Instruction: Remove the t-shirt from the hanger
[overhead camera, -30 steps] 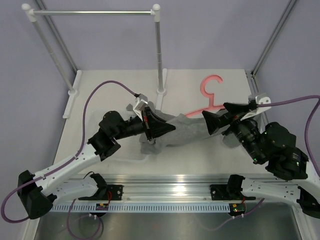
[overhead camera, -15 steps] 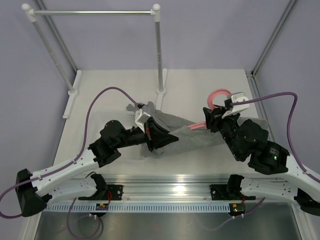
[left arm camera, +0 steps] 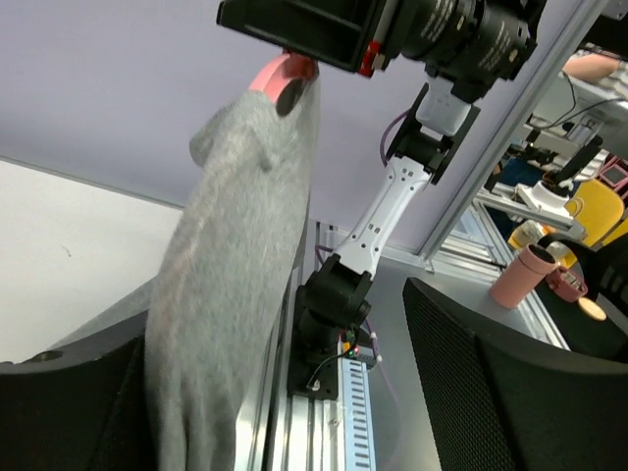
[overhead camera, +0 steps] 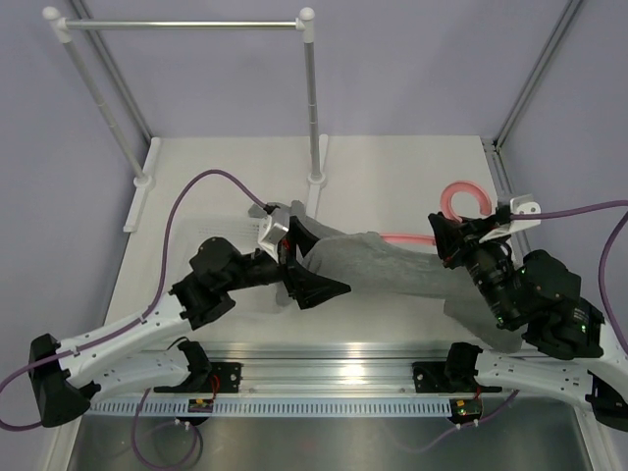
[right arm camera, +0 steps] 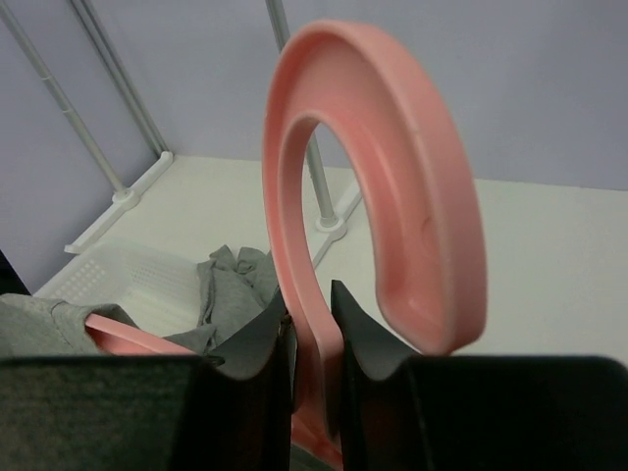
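The grey t-shirt [overhead camera: 392, 267] is stretched across the table between my two grippers and is still on the salmon-pink hanger [overhead camera: 457, 194]. My right gripper [overhead camera: 444, 238] is shut on the hanger's neck just below the hook; in the right wrist view the hook [right arm camera: 392, 177] rises above the closed fingertips [right arm camera: 368, 339]. One hanger arm [overhead camera: 402, 238] shows above the shirt. My left gripper [overhead camera: 316, 260] is open at the shirt's left end. In the left wrist view the shirt [left arm camera: 231, 285] hangs between the wide jaws, close to the left finger [left arm camera: 69, 402], and runs up to the hanger.
The white-and-silver clothes rail [overhead camera: 312, 98] stands at the back, with its right post base [overhead camera: 316, 180] just behind the shirt. A white perforated tray [right arm camera: 118, 275] lies on the table's left, under my left arm. A metal frame post [overhead camera: 535, 74] rises at the right.
My right gripper has carried the hanger to the right and pulled the shirt out long and taut. My left gripper has stayed at the shirt's left end, shifting slightly.
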You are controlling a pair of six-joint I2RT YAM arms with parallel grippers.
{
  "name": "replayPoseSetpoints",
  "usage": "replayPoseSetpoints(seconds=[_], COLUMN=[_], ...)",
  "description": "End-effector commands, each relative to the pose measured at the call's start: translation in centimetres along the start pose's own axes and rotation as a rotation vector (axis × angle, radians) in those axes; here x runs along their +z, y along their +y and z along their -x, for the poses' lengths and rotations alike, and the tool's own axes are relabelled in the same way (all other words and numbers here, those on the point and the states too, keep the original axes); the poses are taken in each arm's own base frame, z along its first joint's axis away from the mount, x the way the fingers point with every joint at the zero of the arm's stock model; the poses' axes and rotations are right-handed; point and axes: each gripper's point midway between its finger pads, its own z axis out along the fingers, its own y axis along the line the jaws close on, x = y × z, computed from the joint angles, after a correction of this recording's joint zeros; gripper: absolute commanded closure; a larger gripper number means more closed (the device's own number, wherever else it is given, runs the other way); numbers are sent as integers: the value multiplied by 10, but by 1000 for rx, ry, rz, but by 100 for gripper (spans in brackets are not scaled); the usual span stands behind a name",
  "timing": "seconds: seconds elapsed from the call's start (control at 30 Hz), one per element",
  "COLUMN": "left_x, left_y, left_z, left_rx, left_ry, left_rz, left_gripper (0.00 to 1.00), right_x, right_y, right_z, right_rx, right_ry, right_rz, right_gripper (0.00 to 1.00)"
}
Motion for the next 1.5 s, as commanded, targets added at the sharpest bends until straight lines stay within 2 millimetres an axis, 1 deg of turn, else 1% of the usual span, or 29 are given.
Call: replayPoseSetpoints(seconds=[0.0, 0.03, 0.1, 0.13, 0.17, 0.23, 0.27, 0.3, 0.37, 0.4, 0.53, 0.6, 0.63, 0.67, 0.73, 0.77, 0.8, 0.83, 0.87, 0.93, 1.0, 1.1, 1.13, 1.17, 1.27, 1.33, 1.47], left_x=[-9, -13, -17, -19, -23, -27, -30, -31, -32, -32, -34, -38, -41, -46, -55, -61, -67, -71, -76, -83, -90, -87, -91, -89, -94, -101, -106], left_y=[-20, -22, -19, -19, -19, -19, -18, -17, -20, -21, -16, -5, 2, 16, 32, 45, 53, 60, 69, 78, 93, 103, 109, 113, 125, 132, 138], left_z=[12, 15, 10, 10, 11, 14, 16, 17, 20, 20, 23, 30, 29, 35, 35, 39, 40, 39, 43, 44, 44, 47, 44, 46, 44, 51, 59], left_rx=[63, 77, 87, 92, 101, 110, 110, 109, 104, 101, 89, 85, 74, 66, 46, 42, 38, 33, 33, 23, 19, 18, 19, 20, 36, 53, 72], left_ry=[-1, -9, 7, 8, 4, -2, -11, -16, -27, -29, -40, -73, -72, -104, -113, -136, -149, -144, -164, -172, -165, -139, -123, -116, -108, -121, -118], left_rz=[-54, -53, -30, -23, -10, 6, 25, 35, 25, 23, 63, 142, 184, 275, 383, 464, 521, 562, 623, 691, 790, 850, 891, 912, 989, 1054, 1121], left_gripper=[20, 20, 20, 21, 22, 35, 43, 60, 75, 99, 100, 100, 100, 100, 100, 100, 100, 100, 100, 100, 100, 100, 100, 100, 100, 100, 100], right_x=[-12, -15, -19, -22, -24, -30, -33, -35, -41, -44, -53, -57, -61, -64, -71, -74, -76, -81, -83, -87, -92, -96, -97, -99, -103, -103, -101], right_y=[-13, -15, -16, -18, -20, -24, -26, -27, -32, -34, -44, -52, -60, -64, -75, -78, -82, -87, -89, -95, -99, -105, -107, -109, -114, -118, -121], right_z=[40, 46, 47, 53, 54, 62, 63, 66, 71, 75, 81, 83, 86, 88, 91, 92, 93, 94, 95, 96, 95, 95, 95, 94, 94, 91, 85], right_rx=[122, 135, 140, 151, 151, 173, 176, 187, 205, 215, 241, 251, 264, 273, 296, 304, 313, 325, 325, 338, 336, 344, 345, 346, 346, 333, 308], right_ry=[-85, -93, -85, -93, -92, -105, -106, -113, -127, -135, -157, -168, -183, -191, -210, -216, -223, -233, -237, -247, -248, -255, -256, -259, -264, -251, -229], right_rz=[-19, -15, -5, 0, -2, 7, 11, 19, 26, 29, 23, 4, -18, -25, -38, -43, -48, -49, -48, -51, -53, -56, -59, -62, -64, -87, -123], right_gripper=[100, 100, 100, 100, 100, 100, 100, 100, 100, 100, 100, 100, 100, 100, 100, 100, 100, 100, 100, 100, 100, 100, 100, 100, 100, 100, 100])
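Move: The t-shirt's fabric already runs between the open left fingers, about 1 cm ahead of the left hand point and level with it. From the left hand, the visible hanger bar lies roughly 11 cm to the right, 6 cm ahead and slightly higher; the basket is some 25 cm left, 14 cm ahead and 32 cm below. The right gripper already grips the hook's stem; from it that t-shirt fabric is about 16 cm left, 6 cm back and 5 cm lower. Ease the left gripper about 3 cm left while shutting it to pinch the t-shirt, then swing it forward some 12 cm, further left and a little down, turning the wrist roughly 45 degrees counter-clockwise. Meanwhile keep the right grip on the hook's stem and draw the hanger away to the right about 12 cm, also back and up by about 5 cm each. ##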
